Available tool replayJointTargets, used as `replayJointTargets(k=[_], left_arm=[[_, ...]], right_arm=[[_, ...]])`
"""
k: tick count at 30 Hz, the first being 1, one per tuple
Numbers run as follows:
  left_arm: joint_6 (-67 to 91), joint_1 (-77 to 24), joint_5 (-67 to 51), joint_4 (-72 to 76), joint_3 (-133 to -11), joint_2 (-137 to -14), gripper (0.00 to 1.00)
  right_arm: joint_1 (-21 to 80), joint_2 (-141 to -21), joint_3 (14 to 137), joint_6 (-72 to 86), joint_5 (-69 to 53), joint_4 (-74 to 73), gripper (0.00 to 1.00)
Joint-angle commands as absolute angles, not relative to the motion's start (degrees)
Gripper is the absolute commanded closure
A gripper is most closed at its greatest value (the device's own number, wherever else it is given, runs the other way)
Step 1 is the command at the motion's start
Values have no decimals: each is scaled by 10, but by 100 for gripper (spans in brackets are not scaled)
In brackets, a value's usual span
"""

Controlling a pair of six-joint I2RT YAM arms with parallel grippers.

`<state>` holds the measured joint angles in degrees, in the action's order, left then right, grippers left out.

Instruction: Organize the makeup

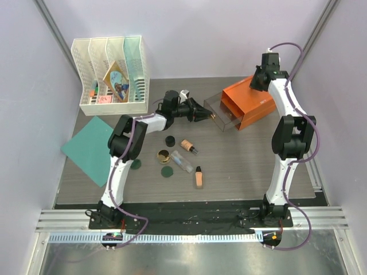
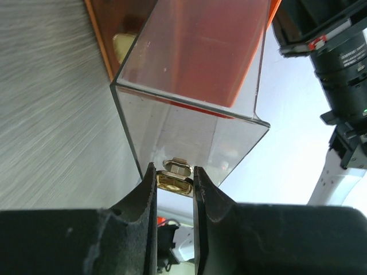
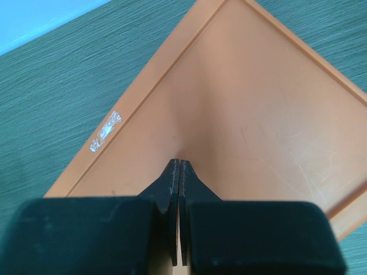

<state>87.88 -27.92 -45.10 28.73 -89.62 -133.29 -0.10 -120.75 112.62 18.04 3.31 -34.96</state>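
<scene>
The makeup lies loose on the table between the arms: a black jar (image 1: 170, 140), a peach bottle with a black cap (image 1: 188, 146), a clear tube (image 1: 181, 161), an orange stick (image 1: 198, 177), a tan round compact (image 1: 164, 155) and two dark-green discs (image 1: 167, 171) (image 1: 136, 164). My left gripper (image 1: 210, 114) (image 2: 175, 179) is shut on the gold knob (image 2: 175, 172) of the clear drawer (image 2: 189, 74), which is pulled partly out of the orange drawer box (image 1: 252, 103). My right gripper (image 3: 180, 163) is shut with nothing in it, its tips resting on the orange box's top (image 3: 246, 114).
A white slotted file rack (image 1: 112, 74) holding cards stands at the back left. A large teal sheet (image 1: 89, 150) lies at the left edge of the table. Walls close in on both sides.
</scene>
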Motion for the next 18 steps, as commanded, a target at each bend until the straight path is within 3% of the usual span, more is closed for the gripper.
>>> replayJointTargets(k=[1,5,8,11,12,15,18], left_arm=[[798,-272,-477,186,-862,-1262,100],[748,-272,-475,136,-853,-1246,100],[727,-272,-475,107,-869,-1250,93],[710,-272,-480,94,-885,-1254,62],[694,-272,-480,92,-885,-1252,38],[642,-272,-466,70,-890,-1230,12],[611,-267,-458,46,-887,-1198,2]], right_arm=[[7,-1255,1082,171,7,-442,99],[7,-1257,1078,173,8,-442,99],[7,-1256,1076,174,8,-442,99],[7,-1257,1073,174,8,-441,99],[7,-1258,1073,174,8,-441,99],[6,-1258,1072,172,8,-441,99],[7,-1255,1073,170,7,-442,99]])
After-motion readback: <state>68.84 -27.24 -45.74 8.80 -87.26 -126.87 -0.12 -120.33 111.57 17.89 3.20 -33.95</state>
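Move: The open top drawer's gold handle already sits between the left fingertips; the clear drawer's middle is about 5 cm right and 2 cm ahead, and the orange box some 15 cm right and 6 cm ahead. The orange-labelled bottle lies roughly 9 cm left, 12 cm back and 8 cm below. From the right hand, whose shut tips are on the box top, the handle is about 18 cm left, 12 cm back and 4 cm lower. Left fingers drag the handle some 3 cm back and left, then open off it; right hand braces the box. ##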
